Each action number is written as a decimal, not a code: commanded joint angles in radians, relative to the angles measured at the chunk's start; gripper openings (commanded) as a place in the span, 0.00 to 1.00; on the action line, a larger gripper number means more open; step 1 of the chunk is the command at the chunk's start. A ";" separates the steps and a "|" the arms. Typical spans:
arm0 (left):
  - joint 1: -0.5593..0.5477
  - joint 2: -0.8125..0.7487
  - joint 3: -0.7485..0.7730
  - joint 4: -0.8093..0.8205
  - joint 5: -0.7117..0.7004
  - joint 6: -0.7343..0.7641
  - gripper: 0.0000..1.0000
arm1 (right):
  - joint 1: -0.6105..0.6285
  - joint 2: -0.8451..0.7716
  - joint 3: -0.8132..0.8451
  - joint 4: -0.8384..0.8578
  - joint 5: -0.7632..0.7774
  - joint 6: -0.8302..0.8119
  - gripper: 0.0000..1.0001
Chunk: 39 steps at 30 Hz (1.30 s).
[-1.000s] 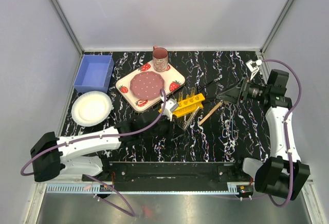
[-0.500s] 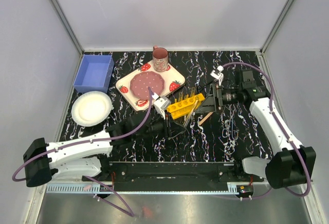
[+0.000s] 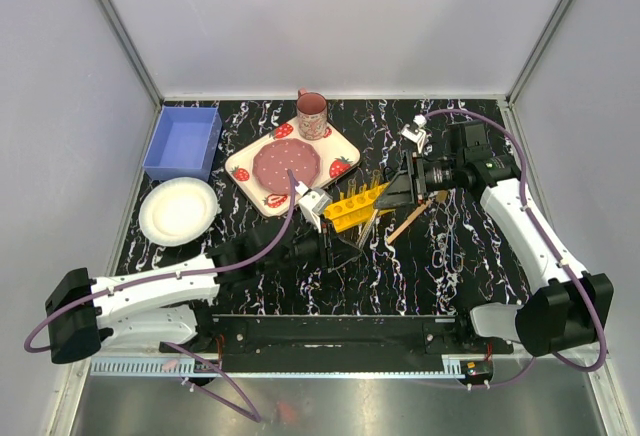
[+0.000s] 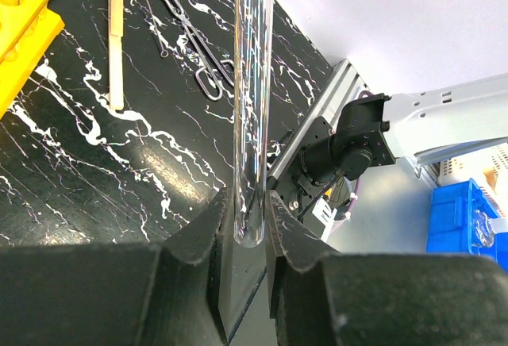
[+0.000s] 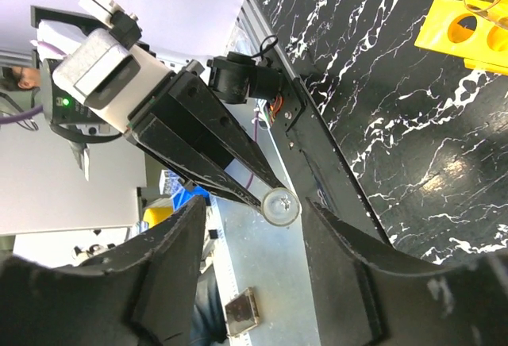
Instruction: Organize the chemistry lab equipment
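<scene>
My left gripper [image 4: 246, 211] is shut on the round bottom end of a thin clear tube [image 4: 252, 84], held level above the table just near of the yellow test-tube rack [image 3: 358, 206]. In the top view the left gripper [image 3: 348, 253] points toward my right gripper [image 3: 393, 194]. My right gripper [image 5: 254, 207] is open, and the tube's open end [image 5: 280, 206] sits end-on between its jaws, close to the right one, with no visible contact. The wooden-handled brush [image 3: 410, 221] and slim dark metal tools [image 4: 190, 36] lie right of the rack.
A strawberry-patterned plate [image 3: 290, 164] and pink mug [image 3: 311, 114] stand behind the rack. A blue bin [image 3: 183, 143] and a white paper plate [image 3: 178, 210] are at the left. A black rail [image 3: 330, 331] runs along the near edge.
My left gripper rose a little with the tube. My right arm swung left from the table's right side to the tube's free end.
</scene>
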 commanded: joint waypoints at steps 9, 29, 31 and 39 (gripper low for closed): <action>-0.005 -0.005 0.000 0.076 -0.014 -0.014 0.11 | 0.008 0.007 0.014 0.078 0.026 0.047 0.43; -0.005 -0.153 -0.023 -0.081 -0.121 -0.026 0.77 | 0.020 -0.019 0.080 0.073 0.103 -0.097 0.22; 0.001 -0.209 -0.020 -0.155 -0.168 -0.022 0.95 | 0.035 -0.016 0.105 0.050 0.129 -0.156 0.22; 0.172 -0.470 0.009 -0.611 -0.291 -0.023 0.99 | 0.146 -0.007 0.223 0.013 0.348 -0.407 0.23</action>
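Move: The right hand's half-open fingers straddle the test tube's upper end; the tube's middle is about 4 cm back, 3 cm left and 3 cm below. The yellow rack lies some 3 cm ahead and 5 cm left, 18 cm down; the brush is 11 cm right and level, the strawberry tray 13 cm ahead and 18 cm left, both about 20 cm below. From the left hand, gripping the other end, the tube's middle is some 4 cm ahead, 3 cm right and 3 cm above. The right fingers close and pinch the upper end of the tube while the left still grips the lower end; only then do the left fingers open wide and come free, the hand pulling about 9 cm left, with a slight rise. The right hand keeps its hold, easing some 3 cm forward and up a little while rolling about 20 degrees so its forward side rises. ##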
